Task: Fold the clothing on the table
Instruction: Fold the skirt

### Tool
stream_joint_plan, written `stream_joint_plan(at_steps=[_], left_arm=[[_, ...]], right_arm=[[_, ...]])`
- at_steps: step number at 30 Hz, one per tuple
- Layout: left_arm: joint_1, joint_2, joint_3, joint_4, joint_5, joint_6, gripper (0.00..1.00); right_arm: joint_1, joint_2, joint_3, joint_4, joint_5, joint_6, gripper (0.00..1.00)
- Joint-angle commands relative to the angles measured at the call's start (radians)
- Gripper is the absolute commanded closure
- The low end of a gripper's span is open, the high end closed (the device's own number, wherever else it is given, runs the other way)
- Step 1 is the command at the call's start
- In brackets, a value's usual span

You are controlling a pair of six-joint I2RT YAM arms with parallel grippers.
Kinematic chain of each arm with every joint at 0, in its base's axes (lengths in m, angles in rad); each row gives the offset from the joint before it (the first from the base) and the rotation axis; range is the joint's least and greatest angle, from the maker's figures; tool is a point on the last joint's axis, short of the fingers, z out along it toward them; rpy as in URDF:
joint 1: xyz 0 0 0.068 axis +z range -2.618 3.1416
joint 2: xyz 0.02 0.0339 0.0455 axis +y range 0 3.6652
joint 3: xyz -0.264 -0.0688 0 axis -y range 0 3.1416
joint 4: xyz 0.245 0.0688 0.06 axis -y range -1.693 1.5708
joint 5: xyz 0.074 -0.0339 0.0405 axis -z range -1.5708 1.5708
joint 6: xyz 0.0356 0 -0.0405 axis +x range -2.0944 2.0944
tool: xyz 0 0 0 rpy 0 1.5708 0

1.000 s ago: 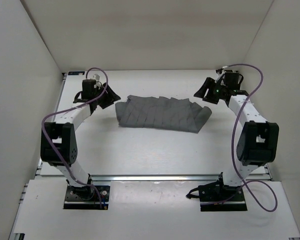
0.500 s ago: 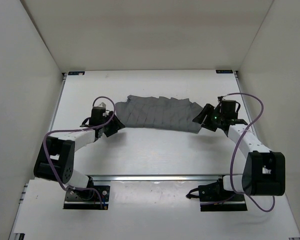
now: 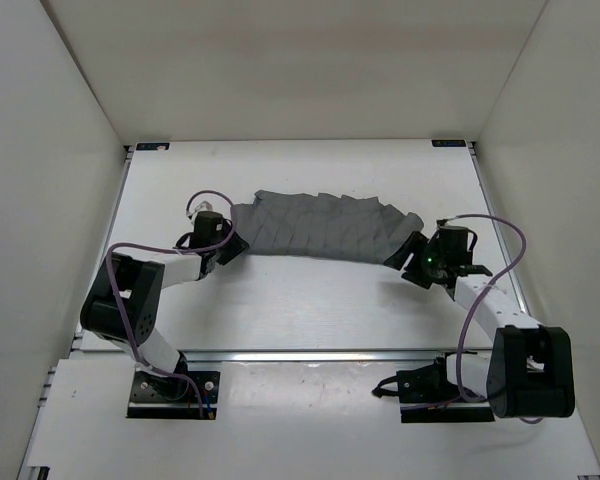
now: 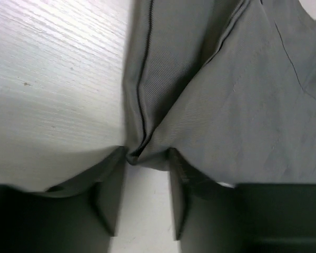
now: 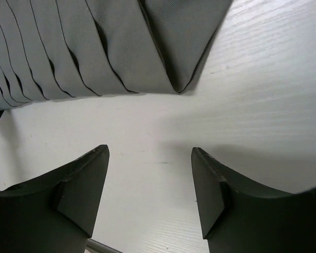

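Note:
The grey pleated clothing lies spread across the white table. My left gripper sits low at its near-left corner. In the left wrist view the left gripper is open, and the hemmed corner of the clothing lies just at its fingertips, bunched between them. My right gripper is at the near-right corner. In the right wrist view the right gripper stands wide open over bare table, and the pointed corner of the clothing is a short way ahead of its tips, apart from them.
White walls close in the table on three sides. A metal rail runs along the near edge in front of the arm bases. Purple cables loop over both arms.
Both arms have come down from the far ends of the clothing to its near corners. The left jaws have narrowed around the corner; the right jaws have widened a little.

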Motion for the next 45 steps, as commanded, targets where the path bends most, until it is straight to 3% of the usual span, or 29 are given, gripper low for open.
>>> stream_joint_plan(at_steps=[1,3,5,6,13,18,20,21,22,30,35,38,42,45], left_arm=[[-0.003,0.002,0.010,0.052,-0.073,-0.039,0.57],[-0.010,0.008,0.008,0.060,-0.082,-0.041,0.73],[-0.012,0.013,-0.001,0.070,-0.076,-0.039,0.97],[-0.012,0.011,-0.010,0.087,-0.067,-0.042,1.00],[-0.017,-0.007,-0.041,0.100,-0.014,-0.038,1.00],[-0.026,-0.044,-0.090,0.106,0.001,-0.039,1.00],[-0.032,-0.058,-0.110,0.104,0.001,-0.035,1.00],[-0.035,-0.068,-0.125,0.107,0.002,-0.042,1.00],[-0.040,-0.078,-0.128,0.112,0.004,-0.036,1.00],[-0.185,-0.085,-0.110,0.083,0.033,-0.041,1.00],[-0.251,-0.039,-0.098,0.106,0.029,-0.073,1.00],[-0.244,-0.018,-0.119,0.141,0.039,-0.083,1.00],[-0.221,-0.018,-0.163,0.159,0.044,-0.094,1.00],[-0.221,-0.030,-0.183,0.170,0.044,-0.099,1.00]], right_arm=[[-0.007,-0.051,-0.028,0.083,0.011,0.040,0.40],[-0.043,-0.045,-0.059,0.106,0.014,0.054,0.39],[-0.056,-0.022,-0.071,0.130,-0.016,0.063,0.40],[-0.052,0.000,-0.073,0.146,-0.015,0.064,0.39],[-0.030,0.194,-0.040,0.281,-0.018,0.104,0.37],[0.000,0.294,0.018,0.337,-0.011,0.147,0.44],[0.003,0.324,0.026,0.366,-0.021,0.150,0.66],[-0.003,0.339,0.041,0.378,-0.052,0.150,0.88],[0.000,0.347,0.039,0.374,-0.075,0.150,1.00],[-0.112,0.179,0.133,0.245,-0.058,-0.004,1.00],[-0.066,0.124,0.291,0.182,-0.156,-0.182,1.00],[0.015,0.207,0.470,0.104,-0.274,-0.222,1.00],[0.242,0.377,0.706,0.027,-0.404,-0.322,1.00],[0.410,0.519,0.864,-0.089,-0.399,-0.394,1.00]])
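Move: The skirt's near left corner already lies between the left hand's closing fingers, some 1 cm ahead and 1 cm below; its far left corner is about 12 cm ahead of that hand and 3 cm to the left. The right hand goes for the near right corner, roughly 4 cm ahead, 1 cm left and 4 cm below. From the right hand, the far right corner is about 16 cm ahead and 7 cm right, the near left corner 7 cm ahead and 39 cm left. Forward and down about 5 cm, the right hand reaches the near right corner and pinches it, then lifts it some 20 cm while swinging forward and left over the skirt, fingers tipping up and turning counter-clockwise. The left hand shuts on its corner and keeps hold, dragging it right and back along the table. ##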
